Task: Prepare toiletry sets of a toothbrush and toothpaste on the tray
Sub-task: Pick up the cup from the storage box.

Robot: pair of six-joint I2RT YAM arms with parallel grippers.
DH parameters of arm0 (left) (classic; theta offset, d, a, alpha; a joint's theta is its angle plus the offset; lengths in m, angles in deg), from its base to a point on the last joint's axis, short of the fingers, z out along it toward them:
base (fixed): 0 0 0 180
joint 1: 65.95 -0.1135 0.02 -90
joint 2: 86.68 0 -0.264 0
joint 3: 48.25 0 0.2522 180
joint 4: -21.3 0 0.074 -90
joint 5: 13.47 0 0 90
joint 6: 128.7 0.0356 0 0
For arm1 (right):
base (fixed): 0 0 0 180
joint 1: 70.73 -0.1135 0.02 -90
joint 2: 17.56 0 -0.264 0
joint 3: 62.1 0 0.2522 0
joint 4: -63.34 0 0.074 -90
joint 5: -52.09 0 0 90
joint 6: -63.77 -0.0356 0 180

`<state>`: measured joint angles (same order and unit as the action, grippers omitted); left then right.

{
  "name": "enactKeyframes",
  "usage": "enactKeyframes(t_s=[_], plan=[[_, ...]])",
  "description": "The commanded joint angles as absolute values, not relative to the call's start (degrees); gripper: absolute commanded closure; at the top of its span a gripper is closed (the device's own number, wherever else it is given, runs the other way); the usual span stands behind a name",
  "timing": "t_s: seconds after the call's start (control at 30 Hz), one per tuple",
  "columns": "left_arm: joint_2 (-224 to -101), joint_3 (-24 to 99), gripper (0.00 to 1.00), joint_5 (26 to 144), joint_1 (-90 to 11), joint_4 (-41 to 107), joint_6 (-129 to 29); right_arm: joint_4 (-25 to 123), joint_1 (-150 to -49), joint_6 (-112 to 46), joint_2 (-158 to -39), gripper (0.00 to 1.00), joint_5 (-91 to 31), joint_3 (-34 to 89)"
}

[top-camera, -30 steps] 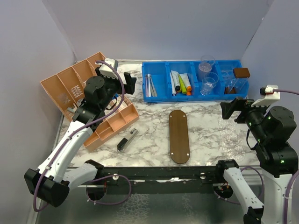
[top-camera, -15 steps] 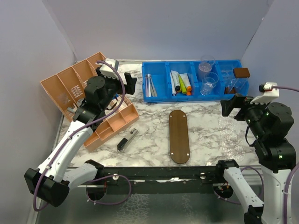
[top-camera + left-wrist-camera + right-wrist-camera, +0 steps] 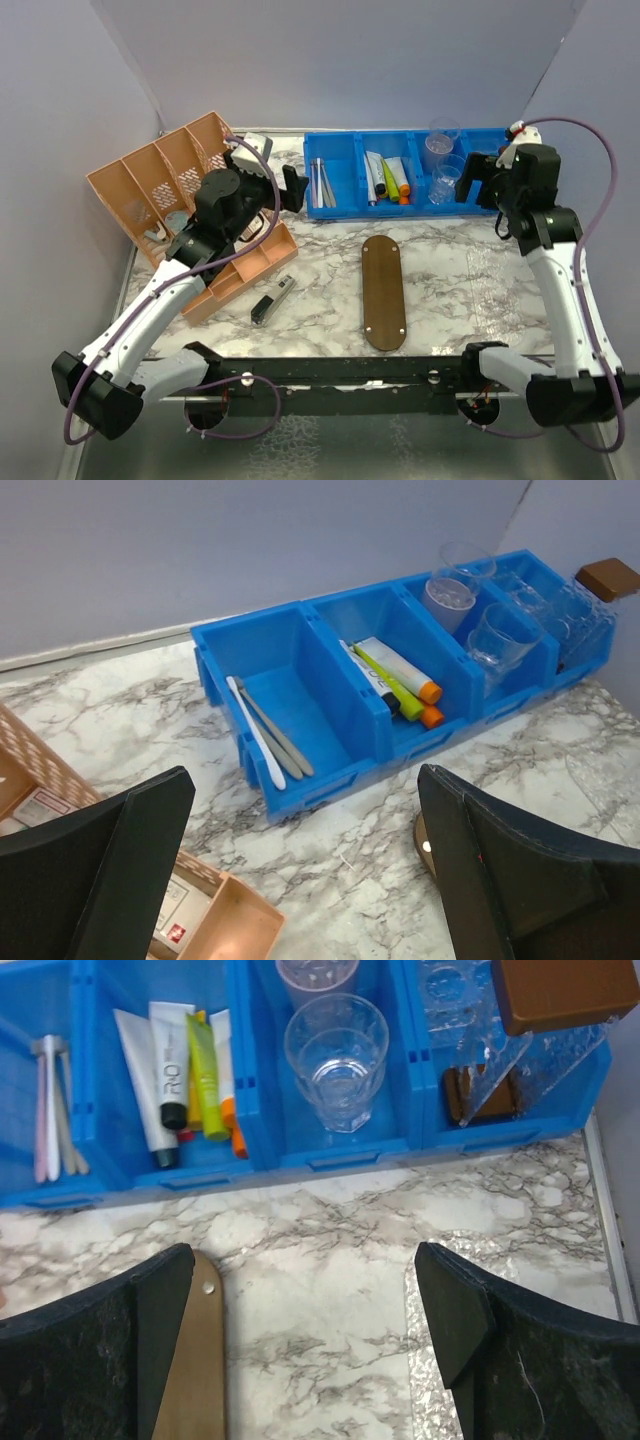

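Note:
The dark brown wooden tray (image 3: 383, 292) lies bare on the marble table, its rounded end also in the right wrist view (image 3: 195, 1360). Behind it the blue bin (image 3: 340, 205) holds pale toothbrushes (image 3: 262, 735), toothpaste tubes (image 3: 165, 1070) including a lime green tube (image 3: 205, 1075), and two clear tumblers (image 3: 335, 1060) (image 3: 455, 580). My left gripper (image 3: 292, 187) hangs open over the table near the bin's toothbrush compartment. By the bin's right end, facing the tumblers, is my right gripper (image 3: 478, 180), also open. Neither holds anything.
An orange divided basket (image 3: 150, 185) stands tilted at the left under my left arm. A small black and silver item (image 3: 272, 298) lies in front of it. A brown block on a clear holder (image 3: 560, 995) fills the bin's right compartment. Crinkled clear film (image 3: 520, 1340) covers the table at right.
My right arm has swung up from the table's right edge to the right end of the blue bin. My left gripper has shifted slightly right toward the bin.

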<state>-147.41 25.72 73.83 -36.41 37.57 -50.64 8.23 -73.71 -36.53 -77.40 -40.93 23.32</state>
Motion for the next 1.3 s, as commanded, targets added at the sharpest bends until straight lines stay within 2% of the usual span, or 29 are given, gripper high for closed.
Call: enactKeyframes(t_s=[0.0, 0.3, 0.5, 0.73, 0.8, 0.87, 0.93, 1.27], plan=[[-146.89, 25.39, 0.01, 70.88, -33.43, 35.92, -49.22, 14.02, -73.45, -34.8, -84.77, 0.08, -49.19, 29.46], [-146.98, 25.02, 0.01, 69.57, -30.25, 35.73, -48.44, 21.69, -72.83, -32.12, -101.83, 0.24, -59.8, 37.46], [-147.1, 24.78, 0.01, 68.87, -30.17, 35.56, -48.26, 21.58, -71.21, -33.87, -110.25, 0.24, -63.16, 44.28], [-147.1, 24.93, 0.01, 69.0, -29.75, 35.7, -48.25, 21.6, -67.8, -34.1, -114.32, 0.22, -55.92, 47.84], [-147.2, 24.93, 0.01, 68.75, -29.58, 35.76, -48.2, 21.21, -67.83, -34.81, -116.62, 0.27, -55.5, 50.11], [-147.15, 24.84, 0.01, 68.62, -29.26, 35.65, -48.14, 19.81, -67.83, -35.22, -119.51, 0.45, -54.59, 53.64], [-147.15, 24.78, 0.01, 68.59, -29.06, 35.64, -48.1, 18.62, -67.83, -34.88, -122.26, 0.53, -54.35, 57.24], [-147.82, 24.64, 0.01, 68.75, -28.92, 35.49, -48.29, 8.56, -67.83, -31.94, -136.55, 0.53, -56.23, 76.96]])
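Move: The right hand is before the storage box and above it; the rear clear cup lies about 26 cm ahead, level sideways and some 22 cm down. The front cup stands about 18 cm ahead and 1 cm to the right. In the next compartment, the clear box lies 27 cm ahead, 12 cm right, and the brown-lidded jar 18 cm ahead, 18 cm right. From the left hand, the rear cup is roughly 24 cm ahead, 39 cm right and 27 cm down. Out over the back right of the storage box goes the right hand, still high and touching nothing: some 24 cm forward while swinging about 9 cm right, then straight forward towards the rear cup's right side. It turns clockwise nearly 20 degrees, its left side dipping about 10, and the fingers narrow from wide open to about half. The left hand, wide open, eases 3 cm right and slightly back. ##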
